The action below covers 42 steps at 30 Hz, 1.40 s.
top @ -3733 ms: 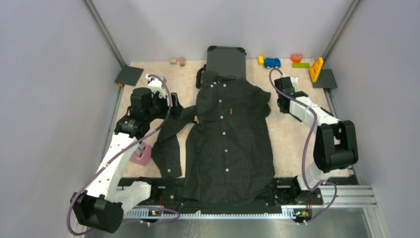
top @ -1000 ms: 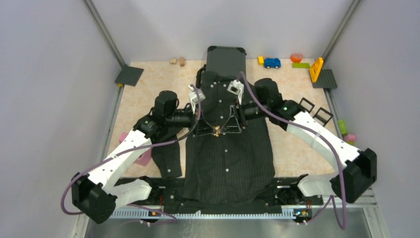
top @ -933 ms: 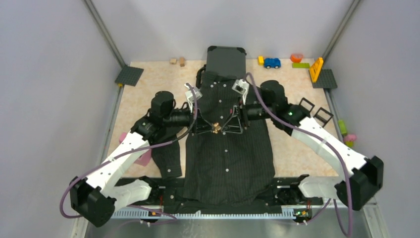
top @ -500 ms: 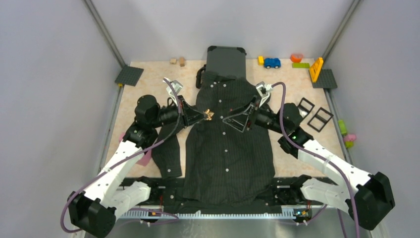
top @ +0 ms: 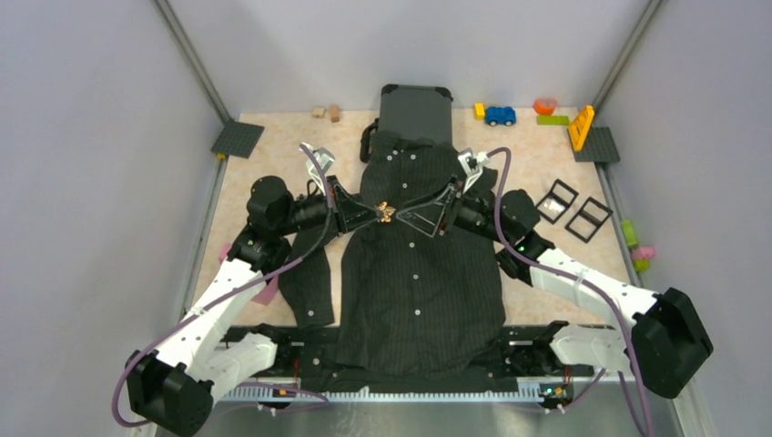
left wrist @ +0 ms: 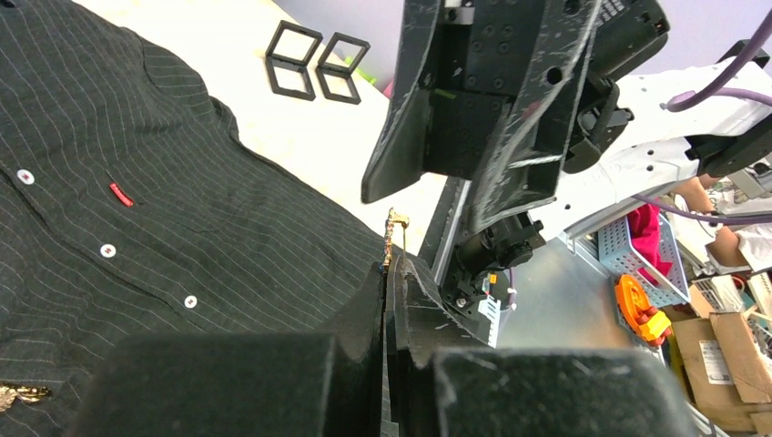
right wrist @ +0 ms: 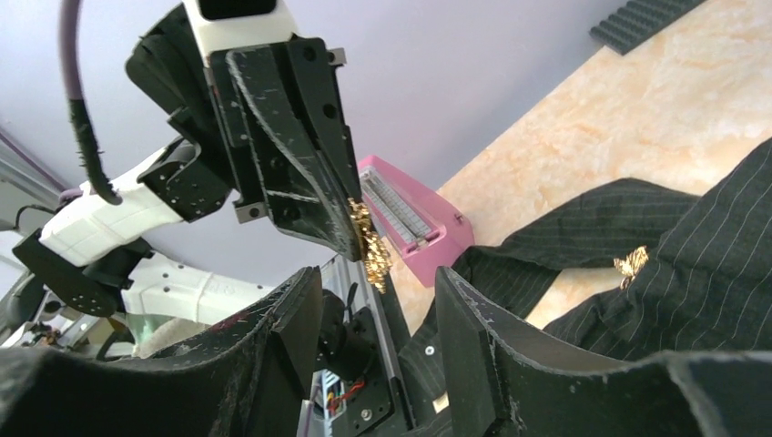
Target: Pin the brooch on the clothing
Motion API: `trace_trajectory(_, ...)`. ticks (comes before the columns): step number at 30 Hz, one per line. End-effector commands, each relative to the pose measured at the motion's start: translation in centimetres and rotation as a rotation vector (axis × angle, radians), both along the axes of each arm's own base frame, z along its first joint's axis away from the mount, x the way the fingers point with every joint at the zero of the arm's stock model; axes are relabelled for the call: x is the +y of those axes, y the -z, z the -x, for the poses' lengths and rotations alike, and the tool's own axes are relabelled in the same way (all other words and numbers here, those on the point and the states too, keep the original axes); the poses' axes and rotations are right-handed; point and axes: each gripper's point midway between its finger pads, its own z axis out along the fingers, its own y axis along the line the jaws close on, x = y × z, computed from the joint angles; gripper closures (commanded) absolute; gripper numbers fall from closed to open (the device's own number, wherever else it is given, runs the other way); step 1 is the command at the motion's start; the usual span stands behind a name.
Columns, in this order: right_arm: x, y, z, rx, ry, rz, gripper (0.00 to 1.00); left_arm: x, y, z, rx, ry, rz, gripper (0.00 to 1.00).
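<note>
The clothing (top: 419, 264), a black pinstriped shirt with white buttons and a red chest tag (left wrist: 120, 194), lies flat in the middle of the table. My left gripper (top: 375, 213) hovers over its upper chest, shut on a gold brooch (top: 386, 212) that sticks out past the fingertips (left wrist: 394, 238). My right gripper (top: 407, 217) faces it from the right, open, its fingers (right wrist: 460, 300) on either side of the brooch (right wrist: 369, 241) without touching it. A second gold brooch (right wrist: 631, 264) sits on the shirt (left wrist: 18, 393).
A dark grey suitcase (top: 416, 109) lies at the shirt's collar. Toys, among them a blue car (top: 500, 116), line the back edge. Two black square frames (top: 572, 205) lie to the right, a pink box (top: 264, 287) to the left, and grey plates (top: 237, 138) in the back corners.
A second ago both grippers met lower over the shirt's middle. The left then drew back up and left with the brooch; the right swung away and has now closed in on it again.
</note>
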Motion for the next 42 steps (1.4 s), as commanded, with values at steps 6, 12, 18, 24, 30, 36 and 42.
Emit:
trace_trajectory(6, 1.7, -2.1, 0.2, -0.037, -0.034, -0.044, 0.54, -0.3, -1.0, 0.4, -0.053, 0.047, 0.027, 1.00)
trace_trajectory(12, 2.4, -2.1, 0.2, -0.032, -0.054, -0.051, 0.63, -0.3, -1.0, 0.5, -0.054, 0.054, 0.027, 1.00)
trace_trajectory(18, 2.6, -2.2, 0.0, -0.029, -0.057, -0.051, 0.66, -0.2, -1.1, 0.6, -0.061, 0.053, 0.027, 1.00)
trace_trajectory(24, 3.0, -1.8, -0.2, -0.005, -0.068, -0.041, 0.70, -0.3, -1.1, 0.9, -0.063, 0.074, 0.030, 1.00)
trace_trajectory(30, 3.7, -0.6, -0.7, 0.037, -0.078, -0.004, 0.78, -0.4, -1.5, 1.6, -0.082, 0.111, 0.044, 1.00)
trace_trajectory(36, 4.3, 0.1, -0.7, 0.061, -0.113, 0.009, 0.81, -0.4, -1.6, 1.8, -0.084, 0.122, 0.049, 1.00)
trace_trajectory(42, 4.5, -0.2, 0.0, 0.042, -0.157, 0.002, 0.80, -0.4, -1.3, 1.3, -0.080, 0.093, 0.039, 1.00)
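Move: The brooch sticks out of the left hand's shut fingertips, its middle about 2 cm to the right and 1 cm ahead of that hand. From the right hand it lies some 4 cm to the left, 1 cm ahead and 1 cm lower. A second, already pinned brooch lies on the shirt some 5 cm to the left of the left hand, 5 cm ahead and 15 cm below; the shirt's red tag lies about 7 cm ahead of the right hand, 6 cm to its right and 15 cm below. The right hand dips a little at once and carries on to the left, about 3.5 cm in all, bringing its half-open fingers in around the free end of the brooch while they narrow to roughly a fifth open, close about it. The left hand stays almost in place above the shirt and keeps its pinch on the brooch, holding it out for the right fingers. ##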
